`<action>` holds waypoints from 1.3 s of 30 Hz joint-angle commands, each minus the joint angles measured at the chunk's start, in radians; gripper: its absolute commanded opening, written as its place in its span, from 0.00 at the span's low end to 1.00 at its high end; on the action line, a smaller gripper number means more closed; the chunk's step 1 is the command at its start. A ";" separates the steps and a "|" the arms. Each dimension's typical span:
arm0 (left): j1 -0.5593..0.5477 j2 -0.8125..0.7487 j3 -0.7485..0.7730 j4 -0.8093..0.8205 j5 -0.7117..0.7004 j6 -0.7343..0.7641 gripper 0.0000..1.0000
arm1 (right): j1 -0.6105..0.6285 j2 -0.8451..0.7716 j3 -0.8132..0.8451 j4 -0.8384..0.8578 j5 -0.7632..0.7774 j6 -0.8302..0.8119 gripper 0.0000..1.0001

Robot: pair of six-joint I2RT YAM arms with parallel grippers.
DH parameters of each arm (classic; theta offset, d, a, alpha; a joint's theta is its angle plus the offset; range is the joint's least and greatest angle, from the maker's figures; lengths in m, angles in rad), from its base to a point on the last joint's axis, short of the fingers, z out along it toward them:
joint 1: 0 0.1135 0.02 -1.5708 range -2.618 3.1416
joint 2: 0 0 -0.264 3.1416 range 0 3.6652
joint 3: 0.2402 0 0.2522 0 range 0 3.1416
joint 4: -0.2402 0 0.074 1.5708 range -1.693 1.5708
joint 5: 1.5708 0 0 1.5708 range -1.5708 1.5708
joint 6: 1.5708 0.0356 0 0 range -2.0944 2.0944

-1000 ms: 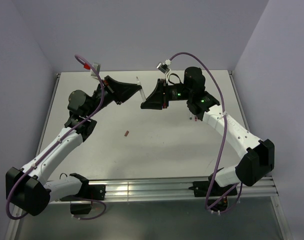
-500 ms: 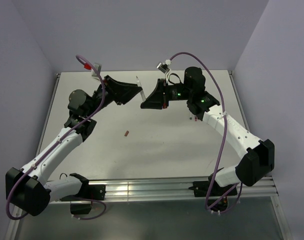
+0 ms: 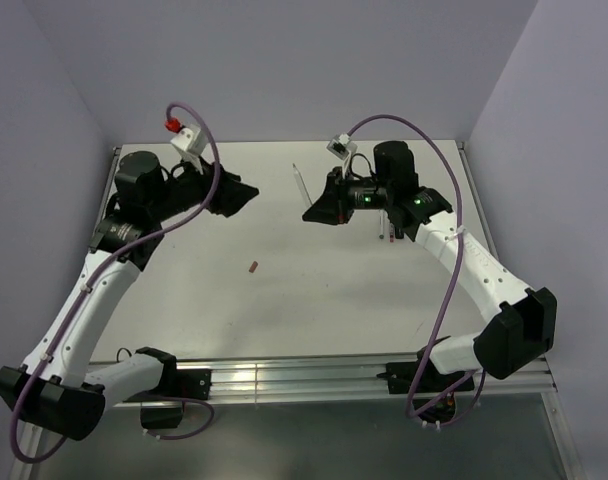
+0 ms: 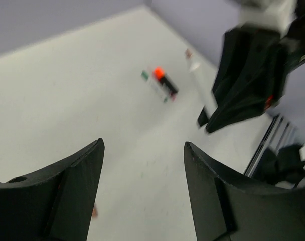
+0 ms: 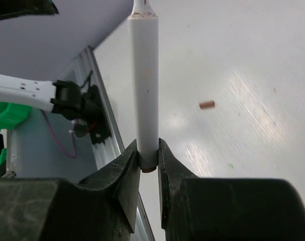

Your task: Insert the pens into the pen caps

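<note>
My right gripper [image 5: 148,150] is shut on the lower end of a thin white pen [image 5: 144,85], which sticks up from the jaws; the overhead view shows the pen [image 3: 299,183] rising from that gripper [image 3: 310,213]. My left gripper [image 4: 142,145] is open with nothing between its fingers, and in the overhead view it [image 3: 250,190] hangs a short way left of the pen. A brownish-red cap [image 3: 252,267] lies alone on the table, also visible as a cap [image 5: 207,105] past the pen. A black marker with an orange tip [image 4: 165,83] lies beside a thin white pen [image 4: 154,86].
Two thin pens [image 3: 388,234] lie on the white table [image 3: 314,300] beside the right forearm. A metal rail [image 3: 314,380] runs along the near edge. Purple walls close in the back and sides.
My left gripper has opened, let go of the white pen and drawn back to the left. My right gripper has shifted right with the pen still in it.
</note>
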 commanded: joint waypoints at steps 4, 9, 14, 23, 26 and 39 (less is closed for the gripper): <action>0.000 0.203 0.006 -0.458 -0.108 0.245 0.66 | -0.030 -0.047 -0.016 -0.261 0.150 -0.234 0.00; 0.002 0.352 -0.011 -0.489 -0.145 0.225 0.57 | -0.040 -0.067 -0.039 -0.316 0.221 -0.279 0.00; -0.026 0.480 0.001 -0.481 -0.245 0.224 0.46 | -0.050 -0.075 -0.048 -0.353 0.247 -0.314 0.00; -0.113 0.614 0.000 -0.486 -0.343 0.201 0.48 | -0.060 -0.058 -0.042 -0.356 0.224 -0.302 0.00; -0.135 0.645 -0.011 -0.464 -0.381 0.190 0.48 | -0.061 -0.051 -0.034 -0.358 0.215 -0.296 0.00; -0.202 0.706 -0.073 -0.357 -0.513 0.187 0.41 | -0.061 -0.026 -0.005 -0.358 0.206 -0.273 0.00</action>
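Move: Almost straight beneath the open left hand, roughly 39 cm down, the small brown-red pen cap lies on the table, only about 1 cm ahead and 1 cm to the left. The uncapped white pen in the right hand's grip is some 11 cm to the left hand's right, level with it forward, and 3 cm lower. From the right hand the cap is about 4 cm ahead, 13 cm left and 32 cm down. Dropping steeply towards the brown-red cap, the left hand sinks about 35 cm, fast at first and then easing, while its wrist swings the fingers from level to nearly straight down, some 65 degrees, and they narrow partway without shutting. Meanwhile the right hand, still pinching the white pen by its end, moves 8 cm down and 6 cm right, its fingers tipping lower, then holds. ##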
